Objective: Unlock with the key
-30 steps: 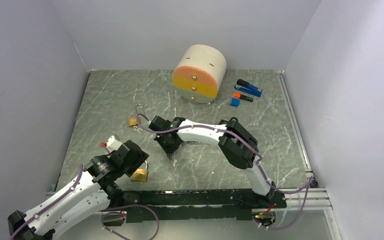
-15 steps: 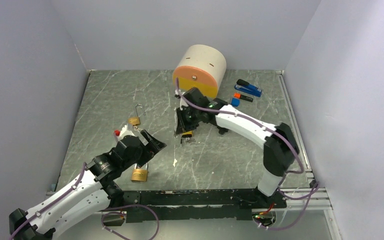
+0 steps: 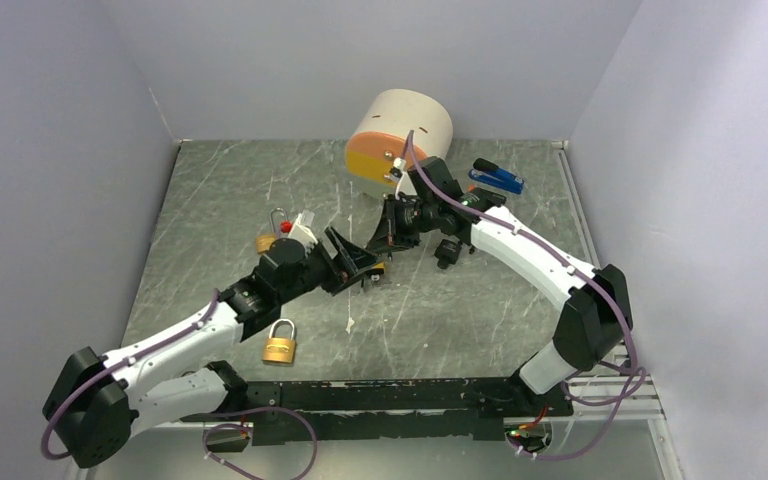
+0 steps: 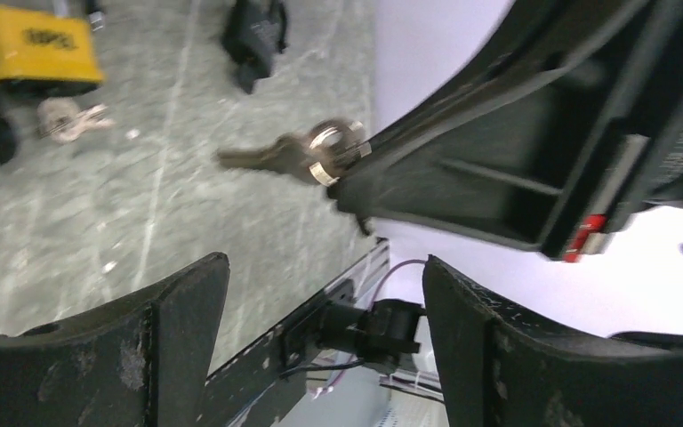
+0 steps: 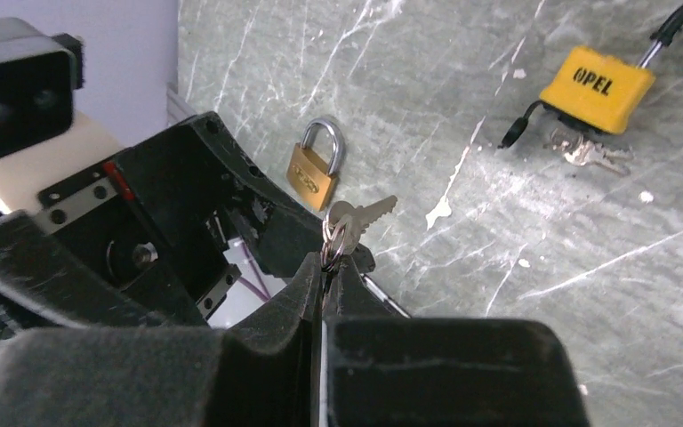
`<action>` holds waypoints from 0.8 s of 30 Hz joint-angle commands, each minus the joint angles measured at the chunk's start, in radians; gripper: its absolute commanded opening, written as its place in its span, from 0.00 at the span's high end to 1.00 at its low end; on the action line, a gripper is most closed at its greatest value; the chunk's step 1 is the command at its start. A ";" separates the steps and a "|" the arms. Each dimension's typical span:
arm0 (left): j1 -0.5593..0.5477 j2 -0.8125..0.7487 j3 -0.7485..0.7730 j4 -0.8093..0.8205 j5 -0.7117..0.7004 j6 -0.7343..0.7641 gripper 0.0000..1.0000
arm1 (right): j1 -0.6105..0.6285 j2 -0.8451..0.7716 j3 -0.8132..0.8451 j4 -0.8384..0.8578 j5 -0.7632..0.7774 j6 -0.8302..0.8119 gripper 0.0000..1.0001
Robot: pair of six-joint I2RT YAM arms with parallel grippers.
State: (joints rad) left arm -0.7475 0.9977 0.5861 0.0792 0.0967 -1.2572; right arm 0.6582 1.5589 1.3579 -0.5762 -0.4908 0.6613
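Note:
My right gripper [image 5: 329, 265] is shut on the ring of a small silver key [image 5: 366, 212], which hangs in the air above the table. In the left wrist view the key [image 4: 271, 157] points left, just beyond my open left gripper [image 4: 325, 298], which holds nothing. From above, the left gripper [image 3: 353, 266] sits right beside the right gripper [image 3: 381, 247] at mid-table. A yellow padlock [image 5: 598, 83] with its shackle open lies on the table with a bunch of keys [image 5: 587, 153]; from above the grippers hide most of it. A shut brass padlock [image 3: 279, 343] lies near the front.
Another brass padlock [image 3: 266, 239] with a raised shackle lies behind the left arm. A round drawer unit [image 3: 400, 135] stands at the back, with a blue stapler [image 3: 500, 178] to its right. A small black object [image 4: 253, 31] lies on the marble table [image 3: 220, 190].
The right gripper has carried the key from low at mid-table up and toward the back right. The left arm has swung from front left to the centre, with its jaws spread wide.

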 commanded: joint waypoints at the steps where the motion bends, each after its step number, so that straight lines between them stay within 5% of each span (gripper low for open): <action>1: 0.003 0.035 0.012 0.302 0.061 0.014 0.17 | -0.006 -0.051 -0.022 -0.005 -0.048 0.081 1.00; 11: 0.002 0.067 0.092 0.146 0.021 0.047 0.60 | -0.011 -0.071 -0.045 0.006 -0.064 0.106 1.00; 24: 0.003 0.043 0.039 0.131 -0.095 0.040 0.66 | -0.015 -0.074 -0.059 0.012 -0.097 0.118 1.00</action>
State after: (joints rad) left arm -0.7536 1.0565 0.6266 0.1936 0.0959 -1.2232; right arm 0.6388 1.5291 1.3052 -0.5613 -0.5179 0.7650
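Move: The keys pinched in the right fingertips lie about 4 cm ahead of the left hand and 1 cm to its left, about 1 cm lower. From the left hand, the yellow OPEL padlock is some 9 cm ahead, neither left nor right, and the black padlock about 12 cm ahead and 16 cm right; the large brass one is about 7 cm back and 19 cm left. All three are nearly 20 cm below. From the right hand the keys are about 1 cm ahead, 2 cm left and 1 cm down. The left hand rises about 3 cm, edging right and forward a centimetre or so each towards the right fingertips at the head of the keys, and eases back down by nearly 1 cm while its wide-open fingers close to a bit over a third open and stay there. The right hand keeps its shut pinch on the keys and holds them almost still in the air, drifting back by less than 1 cm and turning only about 5 degrees; whether the left fingers touch the keys or the right fingertips can't be seen. ##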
